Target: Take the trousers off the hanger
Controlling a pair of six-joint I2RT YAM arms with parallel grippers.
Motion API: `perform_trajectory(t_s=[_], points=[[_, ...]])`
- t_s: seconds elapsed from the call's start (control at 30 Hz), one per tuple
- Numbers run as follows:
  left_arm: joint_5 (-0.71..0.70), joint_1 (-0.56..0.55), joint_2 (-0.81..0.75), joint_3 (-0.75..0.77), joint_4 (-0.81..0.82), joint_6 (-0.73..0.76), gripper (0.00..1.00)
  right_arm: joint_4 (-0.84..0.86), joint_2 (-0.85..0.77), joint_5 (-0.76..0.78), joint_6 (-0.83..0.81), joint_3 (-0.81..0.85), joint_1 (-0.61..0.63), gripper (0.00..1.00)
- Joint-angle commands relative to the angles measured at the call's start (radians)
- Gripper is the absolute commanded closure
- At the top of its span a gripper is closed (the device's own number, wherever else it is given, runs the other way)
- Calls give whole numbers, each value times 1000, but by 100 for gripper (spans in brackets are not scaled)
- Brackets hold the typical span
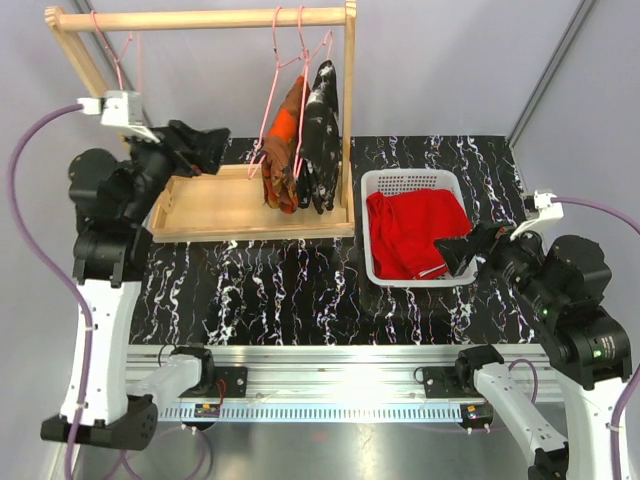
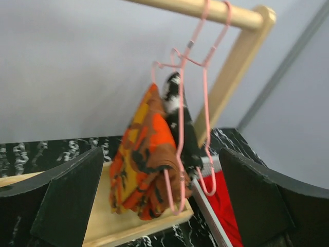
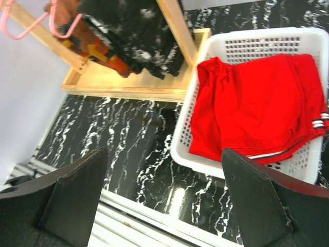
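Observation:
The orange-brown patterned trousers (image 1: 282,150) and the black trousers with white splashes (image 1: 322,135) hang on pink hangers (image 1: 290,45) from the wooden rail (image 1: 200,18). Both also show in the left wrist view, the patterned pair (image 2: 144,159) in front of the black pair (image 2: 177,110). The red trousers (image 1: 412,230) lie in the white basket (image 1: 372,195), and also show in the right wrist view (image 3: 257,105). My left gripper (image 1: 208,148) is open and empty, left of the hanging trousers. My right gripper (image 1: 462,252) is open and empty over the basket's near right corner.
The rack stands on a wooden tray base (image 1: 215,205) with an upright post (image 1: 349,110). An empty pink hanger (image 1: 122,55) hangs at the rail's left end. The black marbled tabletop (image 1: 270,290) lies in front, with a metal rail (image 1: 320,365) at its near edge.

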Motion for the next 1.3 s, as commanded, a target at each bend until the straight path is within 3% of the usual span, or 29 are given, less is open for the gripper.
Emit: perform_trajectory(t_s=[0.0, 0.33, 0.8, 0.9, 0.97, 1.1, 1.13, 1.27], points=[[40, -102, 69, 29, -20, 50, 1, -4, -12, -75, 22, 54, 1, 1], [-12, -162, 328, 205, -218, 171, 2, -18, -29, -172, 31, 43, 1, 0], [-167, -221, 591, 504, -391, 256, 46, -17, -44, -213, 17, 18, 1, 1], [-163, -230, 626, 544, -401, 254, 49, -18, -47, -226, 9, 17, 1, 0], [-164, -236, 631, 557, -392, 246, 59, -24, -44, -229, 5, 25, 1, 1], [-216, -242, 628, 584, -392, 217, 96, -37, -41, -229, -6, 38, 1, 1], [-251, -242, 608, 578, -382, 211, 100, -38, -46, -229, -7, 40, 1, 1], [-331, -242, 516, 497, -268, 173, 100, -29, -52, -235, -7, 41, 1, 1]])
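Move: The near side bar of the pink hanger carrying the orange camouflage trousers is some 13 cm ahead of the left hand, about 8 cm to its right and 10 cm lower. The trousers hang roughly 5 cm beyond that bar and 4 cm right of it; the second hanger's bar is about 6 cm right of it, with the black trousers another 4 cm right and 5 cm farther out. From the right hand, the aimed-at bar is roughly 25 cm ahead and 36 cm left. Swinging rightward, then sinking and driving forward, the open left hand travels about 13 cm forward, 10 cm down and 8 cm right to the near side of the orange trousers' hanger, tipping down some 25 degrees and rolling its left side up. On the way in the fingers shut and pinch the pink bar. The empty right hand eases back and leftward about 4 cm, still open. ##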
